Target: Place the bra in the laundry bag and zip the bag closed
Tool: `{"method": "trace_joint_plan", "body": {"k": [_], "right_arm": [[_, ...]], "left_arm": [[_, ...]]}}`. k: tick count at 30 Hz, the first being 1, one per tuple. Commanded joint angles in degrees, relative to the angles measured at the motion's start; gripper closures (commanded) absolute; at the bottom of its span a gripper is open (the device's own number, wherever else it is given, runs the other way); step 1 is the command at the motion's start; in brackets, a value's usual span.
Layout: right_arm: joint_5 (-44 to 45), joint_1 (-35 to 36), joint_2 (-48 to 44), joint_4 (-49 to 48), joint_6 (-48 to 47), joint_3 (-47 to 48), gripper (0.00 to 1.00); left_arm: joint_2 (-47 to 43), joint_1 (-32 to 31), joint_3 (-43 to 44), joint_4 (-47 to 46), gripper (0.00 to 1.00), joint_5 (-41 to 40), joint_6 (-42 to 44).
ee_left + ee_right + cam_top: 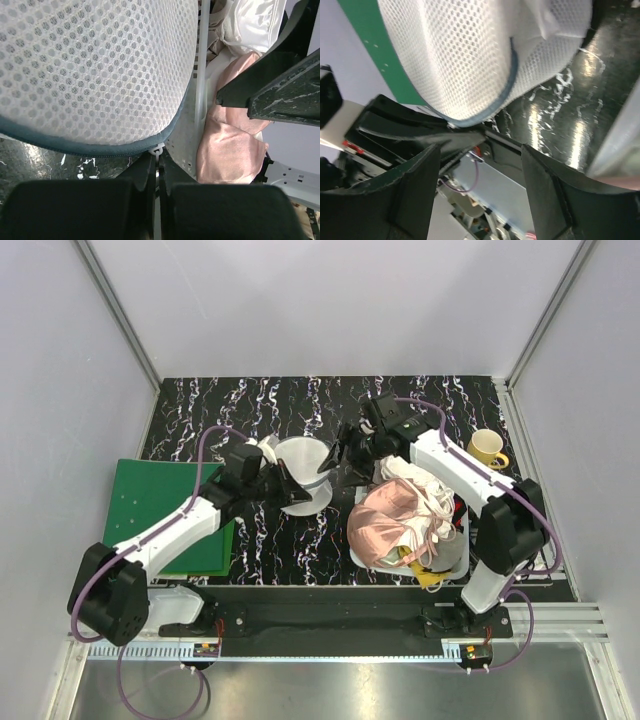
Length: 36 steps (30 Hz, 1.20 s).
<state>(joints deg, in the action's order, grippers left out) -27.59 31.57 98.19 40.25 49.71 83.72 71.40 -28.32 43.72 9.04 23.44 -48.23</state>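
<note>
The laundry bag is a round white mesh pouch with a dark zip band along its rim, and it sits between my two grippers at the table's middle. My left gripper is shut on the bag's small white zip pull at the rim; in the top view the left gripper touches the bag's left side. Just right of the bag, my right gripper stands open. In the right wrist view the right gripper holds nothing and the bag lies just beyond its fingers. The bra is in the white basket at the right.
A white basket at the right holds a shiny pink garment and a white cloth. A yellow mug stands at the back right. A green board lies at the left under the left arm.
</note>
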Motion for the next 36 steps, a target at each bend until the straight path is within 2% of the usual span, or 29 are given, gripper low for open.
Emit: {"method": "trace_joint_plan", "body": {"k": [1,5,13,18,20,23,24,25,29,33,36], "right_arm": [[-4.0,2.3,1.5,-10.3,8.3,-1.4,0.29],[-5.2,3.1,4.0,-12.8,12.0,-1.1,0.36],[-4.4,3.1,6.0,-13.2,12.7,-1.0,0.44],[-3.2,2.9,8.2,-13.1,11.6,-0.7,0.54],[-3.7,2.8,9.6,-13.3,11.0,-0.1,0.62],[-3.9,2.7,10.9,-13.3,9.9,1.2,0.84],[-3.7,2.6,11.1,-13.2,9.4,1.4,0.95],[-3.3,2.2,11.1,-13.2,8.5,1.5,0.99],[-2.5,0.7,10.5,-11.9,2.6,2.0,1.0],[-4.1,-0.5,11.9,-8.4,-7.3,5.3,1.0],[-7.0,-0.5,14.5,-2.9,-14.2,9.9,1.0]], "left_arm": [[1.0,-0.5,0.7,-5.0,1.0,2.5,-1.9],[1.5,-0.6,1.2,-6.0,1.0,2.9,-2.6],[1.1,-0.6,1.0,-6.2,1.0,3.3,-2.5],[0.8,-0.6,0.4,-6.7,1.0,3.6,-2.2],[0.8,-0.6,-0.2,-7.9,1.0,4.3,-2.5],[1.1,-0.6,-0.4,-7.7,1.0,4.6,-2.6],[1.2,-0.5,-0.2,-7.3,1.0,4.6,-2.4],[1.3,-0.3,0.1,-5.2,1.0,4.2,-1.4],[0.4,3.9,-0.3,3.4,1.0,2.1,1.8],[-0.6,14.3,-1.0,12.0,1.0,0.6,6.9],[-1.0,18.3,-0.6,14.1,1.0,1.5,8.8]]}}
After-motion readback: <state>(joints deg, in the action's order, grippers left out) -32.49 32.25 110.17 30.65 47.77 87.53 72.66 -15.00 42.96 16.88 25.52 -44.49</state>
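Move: The laundry bag hangs between the hands; the left hand still holds its zip pull. The part of its zip edge to be pinched lies about 5 cm left, 1 cm ahead and 4 cm below the open right hand, and roughly 3 cm right and 4 cm ahead of the left, near its height. The clothes bin's middle is some 18 cm right, 7 cm back and 14 cm below the right hand. The green board's middle is roughly 30 cm left, 4 cm back and 12 cm below the left hand. The laundry bag's edge is what the right hand goes for: about 5 cm left, then down some 4 cm, the fingers closing to pinch the mesh beside the zip strip. The left hand almost waits, keeping the zip pull, then draws it about 7 cm left towards the green board, dipping slightly, while the right keeps its pinch and eases a little forward. ##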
